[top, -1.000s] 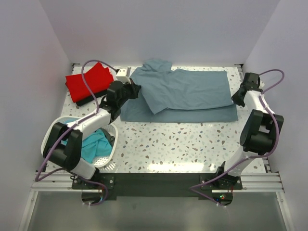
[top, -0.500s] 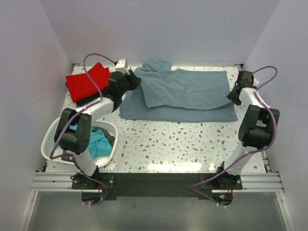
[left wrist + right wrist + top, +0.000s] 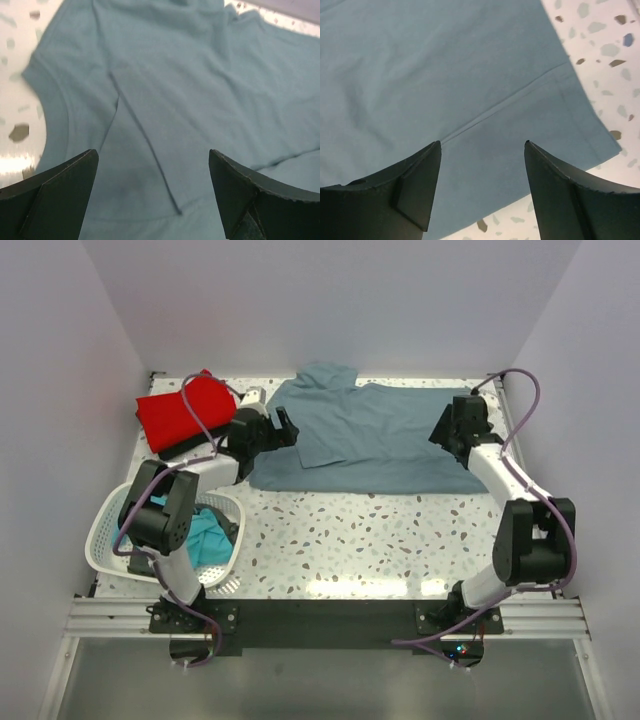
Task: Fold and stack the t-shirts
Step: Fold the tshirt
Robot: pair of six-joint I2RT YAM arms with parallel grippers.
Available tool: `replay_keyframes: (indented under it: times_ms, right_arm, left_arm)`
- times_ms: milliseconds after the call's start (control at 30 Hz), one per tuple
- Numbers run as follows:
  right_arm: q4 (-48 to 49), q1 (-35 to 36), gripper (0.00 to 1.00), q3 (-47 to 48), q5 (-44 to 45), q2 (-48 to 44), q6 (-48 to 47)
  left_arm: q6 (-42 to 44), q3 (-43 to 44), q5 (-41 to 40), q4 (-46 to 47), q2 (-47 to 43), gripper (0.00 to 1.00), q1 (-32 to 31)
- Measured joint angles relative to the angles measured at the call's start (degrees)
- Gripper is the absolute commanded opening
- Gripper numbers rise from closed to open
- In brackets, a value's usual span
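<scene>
The large slate grey-blue t-shirt (image 3: 375,435) lies flat at the back of the table, folded over lengthwise; it fills the left wrist view (image 3: 175,75) and most of the right wrist view (image 3: 445,60). My left gripper (image 3: 284,427) hovers open over its left, collar end (image 3: 152,151), nothing between the fingers. Over the shirt's right hem my right gripper (image 3: 446,429) also stands open and empty (image 3: 482,142). A bright red t-shirt (image 3: 180,408) rests folded on a black one (image 3: 190,449) at the back left. The teal t-shirt (image 3: 203,537) is crumpled in the basket.
A white lattice basket (image 3: 108,536) stands at the front left beside the left arm. Speckled table (image 3: 380,535) shows in front of the shirt and at the right hem (image 3: 605,60). Walls close in the back and both sides.
Both grippers opened and let go of the grey-blue shirt, whose upper layer now lies flat. The right arm swung left over the shirt's right end; the left shifted slightly.
</scene>
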Motion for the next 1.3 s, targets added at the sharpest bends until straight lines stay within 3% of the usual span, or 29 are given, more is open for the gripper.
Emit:
replay_keyframes:
  times_ms: [133,400,900,1300]
  right_arm:
    - [3.1,1.8,0.72,-4.9,-3.8,-3.1,-0.2]
    - [6.1,5.7,0.72,-8.1,-10.4,-1.2,-0.2]
    - [6.7,7.4,0.72,-10.0,-12.6,6.8,0.5]
    - [7.5,7.4,0.73,-19.0,-13.6,-0.6,5.3]
  left_arm:
    - [-0.5,-6.0,-0.4,0.2,-1.6,0.97,-1.6]
    - [-2.0,-8.7,-1.3,4.5,-1.4,0.97,-7.8]
    - [-4.3,-19.2,-1.6,15.6,-0.4,0.98,-7.5]
    - [-5.5,-30.7,-1.7,19.5,-8.6,0.98,-8.9]
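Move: The folded-over flap's near corner lies about 7 cm back from the left hand, 4 cm to its right and 8 cm below; the t-shirt's near hem is some 8 cm nearer the base than that corner. The folded red t-shirt sits 10 cm ahead and 29 cm left of this hand, at table height. From the right hand, the t-shirt's near strip is about 5 cm back, 9 cm left and 11 cm below, its hem 4 cm farther back. Down and back come both open hands onto the t-shirt, the left beside the flap's corner, the right first swinging some 9 cm to its left over the near strip while turning about 15 degrees counter-clockwise. Once low, they stop sinking and, fingers still wide, draw level towards the base, fingertips on the cloth, dragging it about 5 cm. ##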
